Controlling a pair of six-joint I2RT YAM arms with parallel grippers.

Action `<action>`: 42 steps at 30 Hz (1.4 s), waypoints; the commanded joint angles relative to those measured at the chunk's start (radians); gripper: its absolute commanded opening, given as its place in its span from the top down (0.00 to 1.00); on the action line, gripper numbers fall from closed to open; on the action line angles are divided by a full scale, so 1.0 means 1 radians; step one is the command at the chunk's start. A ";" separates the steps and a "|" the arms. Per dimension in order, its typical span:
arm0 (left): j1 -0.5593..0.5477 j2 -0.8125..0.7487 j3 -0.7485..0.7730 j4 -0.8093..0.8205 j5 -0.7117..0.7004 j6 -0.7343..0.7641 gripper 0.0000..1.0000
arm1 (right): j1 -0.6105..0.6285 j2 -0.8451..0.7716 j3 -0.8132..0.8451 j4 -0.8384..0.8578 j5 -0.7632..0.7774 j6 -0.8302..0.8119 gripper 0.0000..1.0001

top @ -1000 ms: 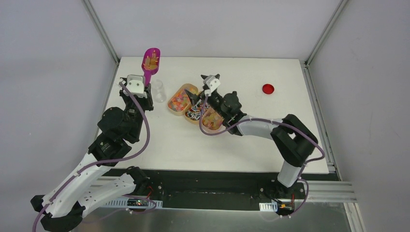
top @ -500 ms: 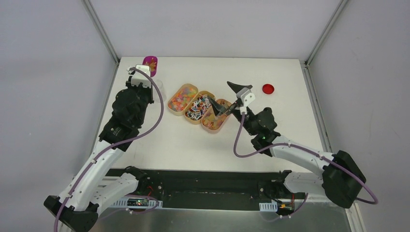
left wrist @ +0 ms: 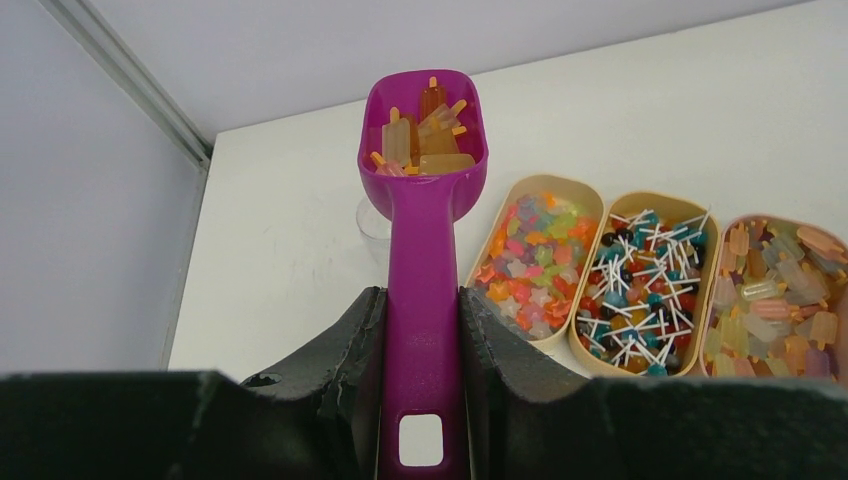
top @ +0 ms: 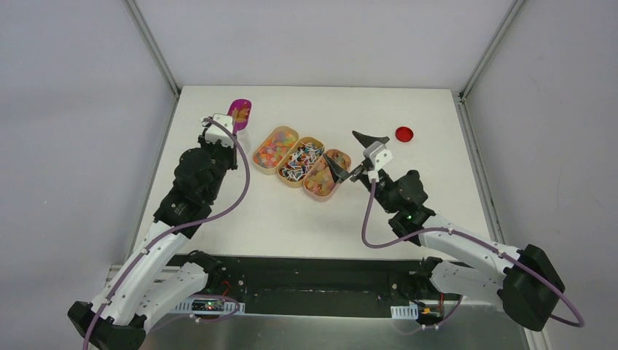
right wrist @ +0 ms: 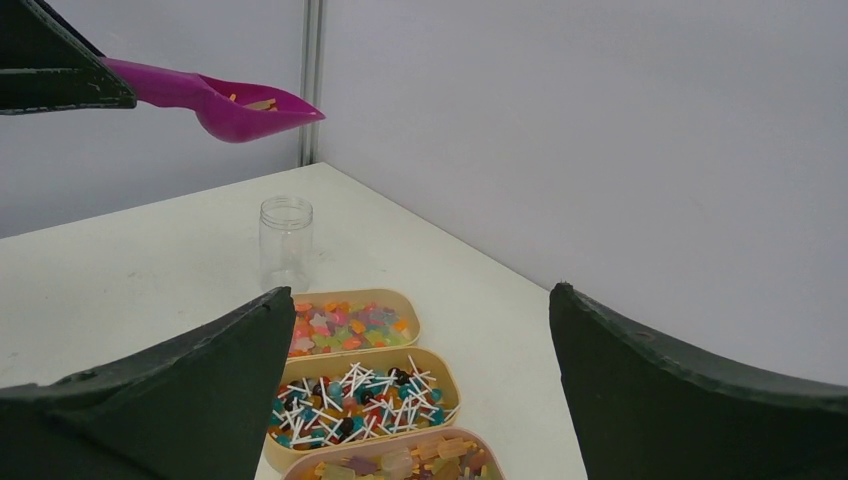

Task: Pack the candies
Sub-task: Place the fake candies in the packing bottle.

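Note:
My left gripper [left wrist: 422, 312] is shut on the handle of a magenta scoop [left wrist: 423, 150]. The scoop is level and carries several orange-yellow gummies [left wrist: 420, 135]. Its bowl [top: 240, 113] hangs above a clear jar [right wrist: 285, 243], which shows partly under it [left wrist: 372, 228]. The candies lie in three oval trays: bright star bits [top: 273, 149], stick candies [top: 300, 162] and translucent gummies [top: 323, 177]. My right gripper [top: 341, 147] stands open just right of the trays with nothing between its fingers [right wrist: 180, 400].
A flat red disc [top: 404, 133] lies at the back right of the white table [top: 430, 189]. Metal posts and grey walls close in the table on the left, right and back.
The right arm has pulled back from over the trays to their right. The left arm has brought the loaded scoop down and a little nearer, over the jar.

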 commanded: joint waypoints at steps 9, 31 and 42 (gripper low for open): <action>0.049 -0.003 -0.066 0.077 0.023 -0.039 1.00 | 0.004 -0.105 -0.015 -0.027 0.028 -0.037 0.00; 0.106 0.030 -0.112 0.057 0.045 -0.061 1.00 | 0.004 -0.102 -0.009 -0.034 0.029 -0.031 0.00; 0.149 0.044 -0.106 0.034 0.088 -0.073 1.00 | 0.003 -0.106 -0.009 -0.035 0.028 -0.031 0.00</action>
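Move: The left hand holds the loaded scoop pointing forward. The packing bottle's middle lies about 19 cm ahead of the left hand, 2 cm to its left and 22 cm below. The star candy box is some 15 cm right of the bottle and 4 cm nearer; the lollipop box is about 25 cm right of it and 9 cm nearer. From the right hand the bottle is roughly 41 cm left, 9 cm ahead and 22 cm below. The left hand lowers the candy-laden scoop about 7 cm towards the packing bottle, easing left, its tip dipping slightly. ##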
